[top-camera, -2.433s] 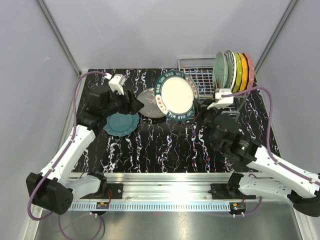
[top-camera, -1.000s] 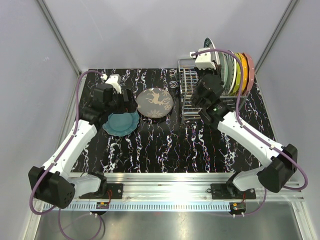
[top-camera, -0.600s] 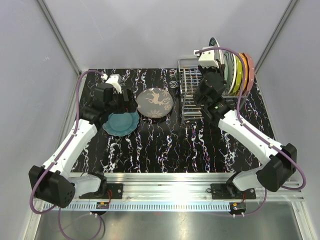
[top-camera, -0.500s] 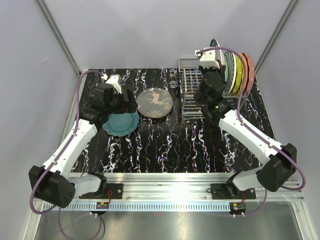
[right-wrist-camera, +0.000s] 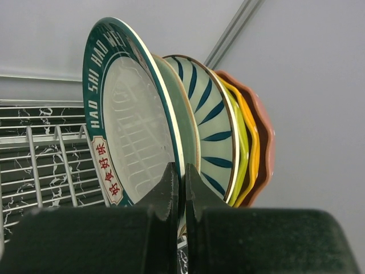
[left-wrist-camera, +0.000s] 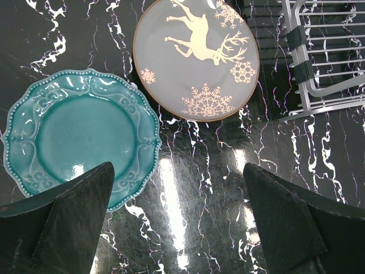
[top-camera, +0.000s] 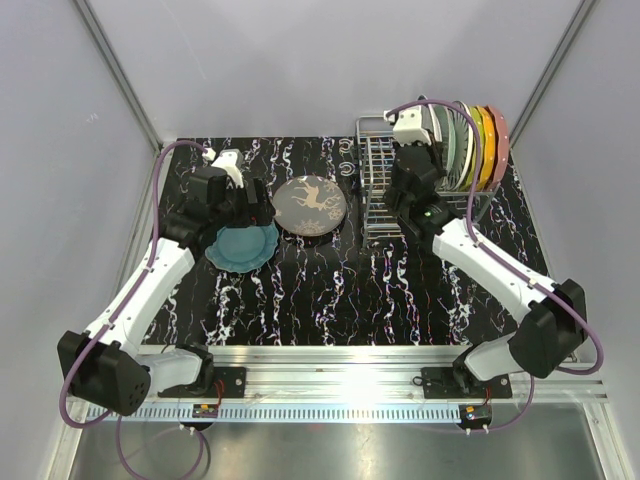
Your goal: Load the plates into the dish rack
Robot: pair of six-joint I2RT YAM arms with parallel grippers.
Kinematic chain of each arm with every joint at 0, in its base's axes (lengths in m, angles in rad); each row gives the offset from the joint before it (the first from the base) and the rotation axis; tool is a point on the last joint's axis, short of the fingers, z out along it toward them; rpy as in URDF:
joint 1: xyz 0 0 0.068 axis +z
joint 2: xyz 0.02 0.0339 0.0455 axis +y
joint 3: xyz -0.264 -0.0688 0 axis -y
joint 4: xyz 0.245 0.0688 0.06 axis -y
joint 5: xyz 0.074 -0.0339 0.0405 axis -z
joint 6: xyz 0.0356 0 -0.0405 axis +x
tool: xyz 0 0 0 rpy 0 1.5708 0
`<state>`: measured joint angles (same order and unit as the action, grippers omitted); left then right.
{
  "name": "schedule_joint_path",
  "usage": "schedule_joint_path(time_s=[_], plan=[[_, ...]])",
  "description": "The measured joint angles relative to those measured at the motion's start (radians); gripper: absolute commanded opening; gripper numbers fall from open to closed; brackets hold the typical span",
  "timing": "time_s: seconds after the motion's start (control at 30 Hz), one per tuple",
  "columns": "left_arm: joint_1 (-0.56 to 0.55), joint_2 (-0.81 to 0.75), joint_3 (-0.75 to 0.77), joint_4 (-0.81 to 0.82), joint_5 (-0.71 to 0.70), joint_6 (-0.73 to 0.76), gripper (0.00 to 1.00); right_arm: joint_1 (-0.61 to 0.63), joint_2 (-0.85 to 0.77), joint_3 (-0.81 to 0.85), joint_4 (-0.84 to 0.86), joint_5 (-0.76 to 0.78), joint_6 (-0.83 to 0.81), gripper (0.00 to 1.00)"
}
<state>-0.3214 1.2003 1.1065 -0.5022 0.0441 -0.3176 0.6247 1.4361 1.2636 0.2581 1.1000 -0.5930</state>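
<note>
The chrome dish rack [top-camera: 383, 190] stands at the back right, with a row of plates [top-camera: 472, 145] upright in its right part. My right gripper [top-camera: 424, 140] is shut on the lower rim of a green-rimmed white plate [right-wrist-camera: 137, 131], which is upright at the left end of that row. Beside it are a pale green plate, a blue-striped one [right-wrist-camera: 212, 114], a yellow-green one, an orange one and a pink one [right-wrist-camera: 266, 142]. My left gripper [left-wrist-camera: 177, 168] hangs open over the table, holding nothing. A teal plate [left-wrist-camera: 80, 137] and a grey reindeer plate [left-wrist-camera: 197, 57] lie flat just beyond it.
The rack's left slots [right-wrist-camera: 45, 165] hold nothing. The rack's corner [left-wrist-camera: 319, 68] shows at the right of the left wrist view. Black marbled tabletop [top-camera: 330, 290] stretches between the arms, with grey walls all round.
The right gripper has brought the green-rimmed plate across from over the table to the rack, in beside the standing row. The left arm has shifted slightly and its gripper has opened wider.
</note>
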Motion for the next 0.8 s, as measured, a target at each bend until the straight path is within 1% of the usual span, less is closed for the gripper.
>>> schedule_joint_path(time_s=[0.1, 0.2, 0.3, 0.5, 0.7, 0.8], plan=[[0.000, 0.001, 0.000, -0.001, 0.000, 0.000, 0.99, -0.002, 0.004, -0.005, -0.008, -0.001, 0.017, 0.00], [0.000, 0.005, 0.000, -0.002, 0.000, 0.000, 0.99, -0.003, 0.004, -0.005, -0.018, -0.001, 0.037, 0.08], [0.000, 0.012, 0.000, -0.002, 0.001, 0.000, 0.99, -0.004, 0.004, -0.006, -0.026, -0.002, 0.056, 0.11], [0.000, 0.014, 0.000, -0.005, 0.001, 0.000, 0.99, -0.004, 0.004, -0.006, -0.046, -0.018, 0.082, 0.25], [0.000, 0.015, 0.001, -0.006, 0.001, 0.000, 0.99, -0.004, 0.004, -0.006, -0.048, -0.029, 0.102, 0.29], [0.000, 0.019, 0.009, -0.009, 0.001, 0.000, 0.99, -0.004, 0.004, -0.005, -0.061, -0.029, 0.110, 0.33]])
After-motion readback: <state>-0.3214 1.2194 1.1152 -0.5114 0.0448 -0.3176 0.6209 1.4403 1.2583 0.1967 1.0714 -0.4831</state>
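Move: The green-rimmed plate is already gripped by its near edge in the right hand; its middle lies about 8 cm ahead, roughly level sideways and 2 cm above. To that hand's right, about 8 cm ahead, stand the plain green plate some 3 cm over and the blue-striped one some 5 cm over; empty rack slots begin about 5 cm to its left. From the left hand, the green-rimmed plate is roughly 14 cm ahead, 31 cm right and 15 cm higher. Downward by about 1.5 cm, slowing as it goes, the right hand lowers the green-rimmed plate's last bit into the rack, then opens its fingers to roughly a third. It edges slightly left while opening; the right finger comes off the rim towards the green plate, while the left finger stays against the edge. ##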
